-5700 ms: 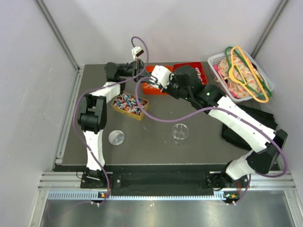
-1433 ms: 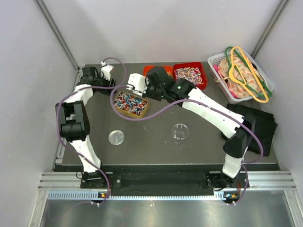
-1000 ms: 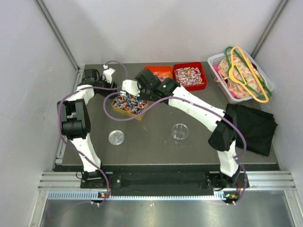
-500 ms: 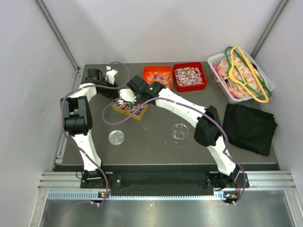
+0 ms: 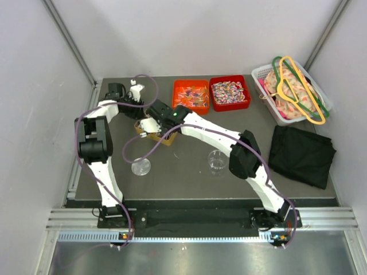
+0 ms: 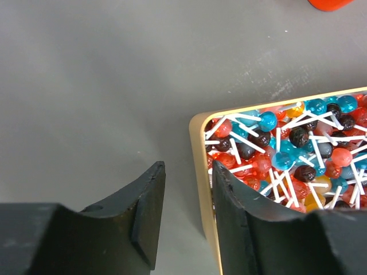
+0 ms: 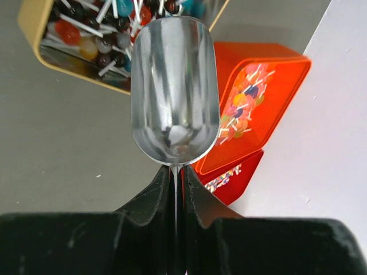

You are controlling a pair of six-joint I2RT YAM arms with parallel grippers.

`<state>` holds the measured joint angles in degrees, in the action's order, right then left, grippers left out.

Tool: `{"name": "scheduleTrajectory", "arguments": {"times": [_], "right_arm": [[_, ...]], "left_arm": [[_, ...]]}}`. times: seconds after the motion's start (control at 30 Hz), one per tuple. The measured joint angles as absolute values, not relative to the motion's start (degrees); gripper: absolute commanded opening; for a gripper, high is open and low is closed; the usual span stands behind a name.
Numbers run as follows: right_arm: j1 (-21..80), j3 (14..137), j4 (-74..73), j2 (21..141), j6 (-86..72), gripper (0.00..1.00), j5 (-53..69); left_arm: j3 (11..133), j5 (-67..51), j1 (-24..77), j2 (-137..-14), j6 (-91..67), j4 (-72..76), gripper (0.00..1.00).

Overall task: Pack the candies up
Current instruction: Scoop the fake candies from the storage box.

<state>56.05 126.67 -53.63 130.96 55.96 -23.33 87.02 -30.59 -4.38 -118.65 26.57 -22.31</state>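
The candies (image 6: 287,154) are small round sweets on white sticks, red, blue and dark, heaped in a yellow box (image 6: 196,132). My left gripper (image 6: 187,169) straddles the box's near-left wall. One finger is outside on the table side and the other over the candies, with a gap still between them. My right gripper (image 7: 177,172) is shut on the thin handle of an empty metal scoop (image 7: 175,91), whose tip reaches over the box (image 7: 34,23). In the top view both arms meet over the box (image 5: 167,136) and hide most of it.
Two red trays (image 5: 191,94) (image 5: 229,91) of sweets stand at the back. A clear cup (image 5: 217,160) and a round lid (image 5: 140,167) sit nearer the front. At the right are a white basket with hangers (image 5: 292,91) and a black cloth (image 5: 301,154).
My right arm has swung left from the red trays, bringing the scoop over the yellow box. The left gripper's jaws have opened around the box wall.
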Motion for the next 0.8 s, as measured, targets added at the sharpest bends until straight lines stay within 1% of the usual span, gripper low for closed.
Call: {"name": "scheduleTrajectory", "arguments": {"times": [0.13, 0.47, 0.6, 0.7, 0.73, 0.8], "right_arm": [[57.21, 126.89, -53.56, 130.96, 57.14, 0.00, -23.38], [57.49, 126.82, -50.57, 134.32, 61.49, 0.00, -29.43], [57.52, 126.67, -48.64, 134.69, 63.94, 0.00, -31.33], [57.80, 126.19, -47.46, 134.69, 65.54, 0.00, -31.86], [57.91, 125.99, -47.35, 134.69, 65.93, 0.00, -31.92], [58.26, 125.99, -47.13, 134.76, 66.72, 0.00, -32.01]], "left_arm": [[87.02, -30.59, -3.95, -118.67, 26.24, -22.63, 0.37], [87.02, -30.63, -3.36, -118.67, 25.43, -23.24, 0.32], [87.02, -31.05, -3.33, -118.67, 25.36, -23.55, 0.27], [87.02, -31.20, -3.33, -118.67, 25.36, -23.68, 0.17], [87.00, -31.27, -3.33, -118.67, 25.26, -23.73, 0.13], [86.98, -31.51, -3.33, -118.67, 25.02, -23.79, 0.11]]}}
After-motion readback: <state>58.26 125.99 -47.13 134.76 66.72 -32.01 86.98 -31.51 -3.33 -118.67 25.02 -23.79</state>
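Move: The tan candy box's middle is about 8 cm right of my left hand, 5 cm back and 3 cm below; its left wall runs between my open fingers. From my right hand, holding the empty scoop, that middle lies some 5 cm left, level front to back, 12 cm down. The orange bin is 16 cm ahead and 10 cm right of my right hand, the clear jar 15 cm back and 20 cm right. My left fingers close on the candy box's left wall near its far corner, one finger outside and one inside, as that hand eases about 1.5 cm right and slightly back. Keeping its hold on the scoop, my right hand slips left and a little back, pushes some 2 cm forward while sinking about 1 cm, then drifts left over the candies, tilting its left side down and its fingertips forward by roughly 15 degrees in all. ##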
